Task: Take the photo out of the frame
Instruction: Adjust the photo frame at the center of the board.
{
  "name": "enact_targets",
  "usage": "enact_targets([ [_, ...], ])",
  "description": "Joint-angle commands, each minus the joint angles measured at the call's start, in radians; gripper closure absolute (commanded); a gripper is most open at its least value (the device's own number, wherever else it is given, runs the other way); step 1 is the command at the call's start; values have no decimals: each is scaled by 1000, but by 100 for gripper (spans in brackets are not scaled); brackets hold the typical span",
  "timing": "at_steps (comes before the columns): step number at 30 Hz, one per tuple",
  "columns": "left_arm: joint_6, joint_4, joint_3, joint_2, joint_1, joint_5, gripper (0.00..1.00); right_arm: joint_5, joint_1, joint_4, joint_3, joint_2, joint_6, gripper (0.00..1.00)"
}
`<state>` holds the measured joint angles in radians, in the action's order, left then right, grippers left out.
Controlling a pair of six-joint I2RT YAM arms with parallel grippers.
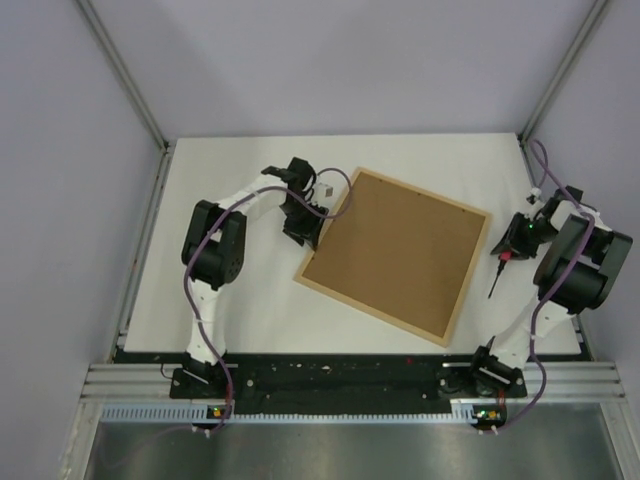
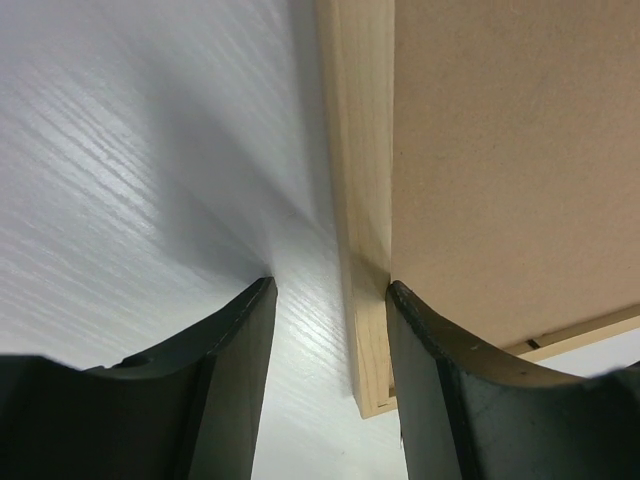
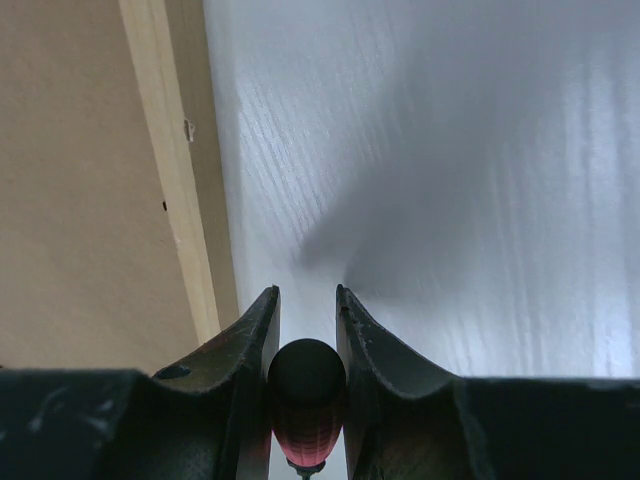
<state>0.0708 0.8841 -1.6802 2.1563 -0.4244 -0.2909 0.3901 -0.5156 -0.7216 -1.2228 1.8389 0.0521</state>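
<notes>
The frame (image 1: 469, 278) lies face down and turned at an angle on the white table, its brown backing board (image 1: 400, 250) uppermost. The photo is hidden beneath that board. My left gripper (image 1: 300, 226) is low at the frame's left corner. In the left wrist view the gripper (image 2: 330, 300) is open astride the pale wood rim (image 2: 362, 150), the right finger against the rim and a gap on the other side. My right gripper (image 1: 511, 248) hovers just right of the frame, shut on a red-handled screwdriver (image 3: 307, 385) with a black cap, its shaft pointing down toward the table.
The white table (image 1: 250, 310) is walled by grey panels on the left, back and right. A black rail with both arm bases runs along the near edge. In the right wrist view, the frame's rim (image 3: 170, 150) runs along the left.
</notes>
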Motion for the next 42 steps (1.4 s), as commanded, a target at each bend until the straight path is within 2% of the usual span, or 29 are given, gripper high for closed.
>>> enact_targets([
  [1, -34, 6, -10, 24, 38, 42, 46, 102, 22, 37, -9, 49, -9, 100],
  [12, -43, 0, 37, -10, 49, 32, 46, 87, 241, 106, -93, 167, -101, 100],
  [20, -26, 1, 126, -81, 50, -39, 46, 61, 347, 90, -361, 299, -178, 100],
  [25, -25, -25, 175, -128, 49, -109, 47, 15, 350, 73, -446, 248, -187, 100],
  [29, -29, -25, 117, -165, 68, -87, 45, -11, 362, 73, -465, 122, -190, 100],
  [30, -31, -25, 82, -177, 85, -90, 42, -10, 370, 73, -468, 82, -190, 100],
  [31, -29, -22, 47, -187, 96, -94, 31, -1, 380, 76, -472, 42, -193, 100],
  [32, -26, -23, 1, -199, 111, -111, 2, 18, 390, 82, -475, 13, -202, 100],
  [36, -9, -95, -145, -245, 127, -248, 1, 169, 439, 175, -465, -102, -286, 100],
  [39, -40, -192, -190, -253, 116, -387, 2, 311, 469, 376, -399, -158, -438, 100],
  [42, -68, -229, -258, -208, 78, -513, 2, 366, 537, 514, -354, -171, -529, 100],
])
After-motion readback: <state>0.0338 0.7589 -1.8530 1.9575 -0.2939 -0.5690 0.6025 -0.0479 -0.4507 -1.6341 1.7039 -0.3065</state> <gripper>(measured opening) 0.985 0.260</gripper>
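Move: The left gripper already straddles the photo frame's left edge, which lies about 1 cm right of the hand point; the near left corner is roughly 7 cm back and 3 cm left, the frame's centre some 20 cm right and 2 cm back. From the right gripper, holding the screwdriver, the frame's right edge is level, about 5 cm left and 2 cm down, its far right corner 9 cm ahead and 2 cm left. Bring the right gripper left and forward, about 11 and 14 cm, sinking slightly, to push the frame's right edge round with the screwdriver still gripped. Meanwhile guide the left edge some 3 cm left, then about 3 cm back, with the left fingers. Then open the left gripper wide and lift both hands clear, the left about 17 cm up and forward, the right 24 cm up and further left, fingers tilting forward. ##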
